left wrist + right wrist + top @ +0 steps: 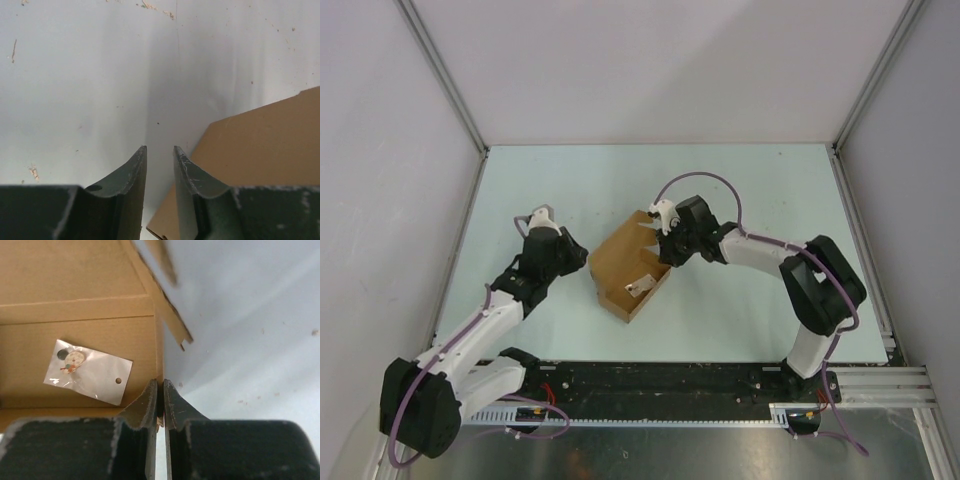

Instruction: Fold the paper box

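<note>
The paper box is a brown cardboard carton lying open at mid-table, its lid flap spread to the left. In the right wrist view its floor shows with a side wall running up the middle. My right gripper is shut on the near end of that wall, one finger inside the box and one outside; from above it sits at the box's far right corner. My left gripper hangs open over bare table with nothing between its fingers, just left of the box's flap. From above it is left of the box.
A small silvery-white packet lies on the box floor, also seen from above. A loose cardboard tab sticks out past the wall. Grey enclosure walls and metal posts bound the pale table.
</note>
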You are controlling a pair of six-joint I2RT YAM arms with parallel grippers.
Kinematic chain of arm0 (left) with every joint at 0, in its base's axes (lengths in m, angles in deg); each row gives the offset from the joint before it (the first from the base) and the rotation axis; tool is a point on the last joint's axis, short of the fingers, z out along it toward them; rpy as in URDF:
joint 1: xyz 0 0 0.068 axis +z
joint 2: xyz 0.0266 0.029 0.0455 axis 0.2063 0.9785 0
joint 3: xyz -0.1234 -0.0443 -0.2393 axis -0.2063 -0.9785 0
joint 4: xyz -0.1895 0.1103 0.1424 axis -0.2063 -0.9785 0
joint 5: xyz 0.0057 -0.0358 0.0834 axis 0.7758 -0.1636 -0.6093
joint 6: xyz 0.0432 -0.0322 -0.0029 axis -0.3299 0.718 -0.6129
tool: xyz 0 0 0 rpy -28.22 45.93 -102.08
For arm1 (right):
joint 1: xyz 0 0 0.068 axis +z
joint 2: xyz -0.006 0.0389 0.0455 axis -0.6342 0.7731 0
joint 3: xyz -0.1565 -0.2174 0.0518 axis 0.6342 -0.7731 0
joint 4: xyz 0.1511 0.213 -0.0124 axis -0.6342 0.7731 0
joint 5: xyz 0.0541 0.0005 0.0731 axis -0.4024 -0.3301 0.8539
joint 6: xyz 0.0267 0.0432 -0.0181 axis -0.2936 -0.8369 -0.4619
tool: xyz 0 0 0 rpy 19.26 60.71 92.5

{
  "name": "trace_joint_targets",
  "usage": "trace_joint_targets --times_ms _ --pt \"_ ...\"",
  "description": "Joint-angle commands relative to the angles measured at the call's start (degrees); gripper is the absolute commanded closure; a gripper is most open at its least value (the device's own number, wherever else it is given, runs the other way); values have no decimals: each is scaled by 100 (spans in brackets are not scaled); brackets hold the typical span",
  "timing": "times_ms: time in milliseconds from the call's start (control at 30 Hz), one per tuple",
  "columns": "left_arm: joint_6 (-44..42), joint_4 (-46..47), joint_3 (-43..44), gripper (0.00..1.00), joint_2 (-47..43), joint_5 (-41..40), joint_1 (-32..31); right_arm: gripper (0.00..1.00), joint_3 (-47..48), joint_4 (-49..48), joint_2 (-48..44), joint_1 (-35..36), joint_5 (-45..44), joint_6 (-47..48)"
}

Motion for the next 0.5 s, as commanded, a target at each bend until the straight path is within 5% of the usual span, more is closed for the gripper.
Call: trace_joint_targets --times_ms 0,200,467 --pt "-18 53 -80 67 -226 -38 51 93 -198 165 -664 270 -1310 -626" --pt "8 -17 -72 67 -331 -143 86 97 -383 446 -1236 622 -2787 -1444" --pt "96 -52 -116 67 -533 -213 95 100 -691 683 -1404 1377 -4958 -3755"
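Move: In the right fingers, already pinched, is the far end of the paper box's right-hand wall; the box's middle lies about 9 cm to that hand's left, level with it fore and aft and a little below. The small plastic packet lies inside, some 5 cm left and 5 cm back, about 4 cm lower. The raised lid panel stands roughly 10 cm left and 2 cm ahead. From the left hand the box's middle is about 9 cm right, 1 cm back and 8 cm down. Swinging the box round by its wall, the right hand keeps its pinch and rises about 4 cm while drawing nearly as far to its right and slightly back. It turns some 30 degrees clockwise with the held wall, so the lid panel comes round in front of the waiting left fingers. ##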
